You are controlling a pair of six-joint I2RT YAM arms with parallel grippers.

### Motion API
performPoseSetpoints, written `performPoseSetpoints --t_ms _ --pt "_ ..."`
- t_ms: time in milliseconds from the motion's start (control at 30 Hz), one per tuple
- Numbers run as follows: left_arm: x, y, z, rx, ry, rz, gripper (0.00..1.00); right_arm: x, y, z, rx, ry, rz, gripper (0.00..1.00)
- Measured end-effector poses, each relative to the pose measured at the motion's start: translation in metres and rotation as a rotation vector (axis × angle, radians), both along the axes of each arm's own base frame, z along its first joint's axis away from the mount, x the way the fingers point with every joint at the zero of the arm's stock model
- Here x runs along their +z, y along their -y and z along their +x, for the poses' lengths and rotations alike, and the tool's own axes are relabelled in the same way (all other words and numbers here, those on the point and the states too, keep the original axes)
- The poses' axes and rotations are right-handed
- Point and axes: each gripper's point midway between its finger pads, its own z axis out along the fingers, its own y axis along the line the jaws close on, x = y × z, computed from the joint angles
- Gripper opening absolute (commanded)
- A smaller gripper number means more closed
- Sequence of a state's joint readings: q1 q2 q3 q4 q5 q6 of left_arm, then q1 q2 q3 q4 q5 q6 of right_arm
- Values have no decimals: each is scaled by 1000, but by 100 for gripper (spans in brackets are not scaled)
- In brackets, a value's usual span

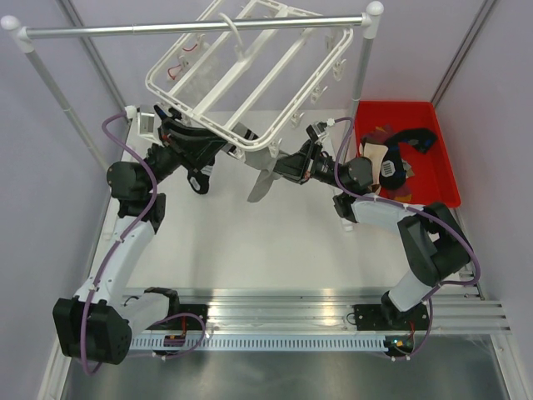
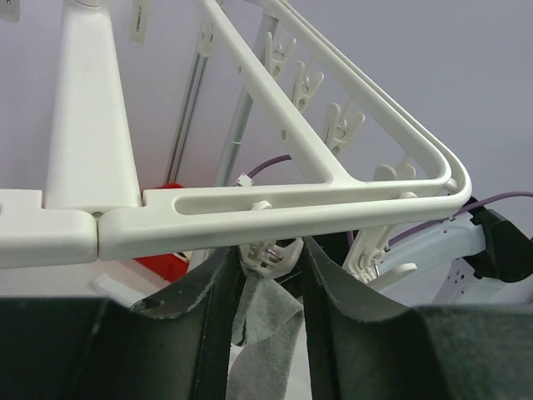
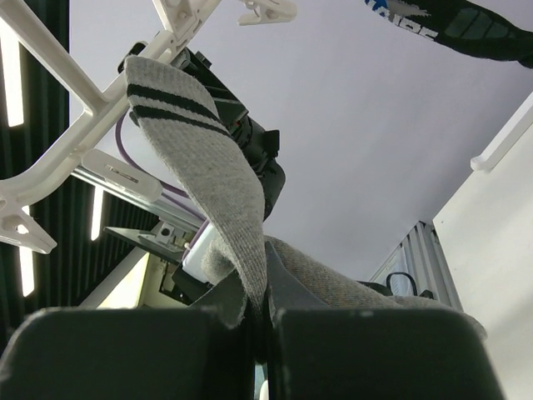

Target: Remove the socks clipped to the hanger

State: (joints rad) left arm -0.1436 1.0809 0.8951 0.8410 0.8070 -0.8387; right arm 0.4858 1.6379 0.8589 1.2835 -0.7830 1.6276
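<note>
The white hanger (image 1: 190,109) hangs tilted from the silver rail. One grey sock (image 1: 263,182) with black cuff stripes dangles from a clip on its near edge. In the left wrist view my left gripper (image 2: 268,267) straddles that clip (image 2: 271,254) just under the hanger bar (image 2: 291,208), both fingers against the clip's sides, with the grey sock (image 2: 266,329) hanging between them. My right gripper (image 3: 265,296) is shut on the grey sock (image 3: 208,158) lower down; the cuff leads up to the hanger (image 3: 75,129). From above, the left gripper (image 1: 223,135) is partly hidden under the frame and the right gripper (image 1: 279,165) is beside the sock.
A red bin (image 1: 441,179) at the right holds several loose socks (image 1: 391,162). The silver rail (image 1: 191,27) spans the back on two white-capped posts. Several unused clips dangle along the hanger's right side. Purple-grey walls close in left and right.
</note>
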Motion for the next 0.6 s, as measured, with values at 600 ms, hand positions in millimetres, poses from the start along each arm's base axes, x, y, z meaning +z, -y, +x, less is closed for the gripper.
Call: performPoseSetpoints --t_ms 600 --pt "1 1 5 42 -38 -31 2 -7 2 2 -78 76 -76 1"
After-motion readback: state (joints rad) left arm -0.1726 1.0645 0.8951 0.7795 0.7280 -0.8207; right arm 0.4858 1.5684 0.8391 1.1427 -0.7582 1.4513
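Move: The clip holding the grey sock hangs under the hanger's near rim, right between the left fingertips: about 2 cm to the right, 1 cm ahead and 1 cm above that hand. The empty corner clip is some 10 cm to that hand's right, about level ahead. The black sock hangs roughly 8 cm ahead, 8 cm left and 12 cm lower. From the right hand, the grey sock's clip lies about 10 cm left, straight across and 12 cm up. The left fingers close from a bit under half open to nearly shut, pinching the grey sock's clip between them just below the rim, the gripper effort rising as they shut; that hand otherwise stays in place. The right hand keeps its shut grip on the sock, still at first, then at the end starts to sink, under 1 cm, tilting about 5 degrees. ##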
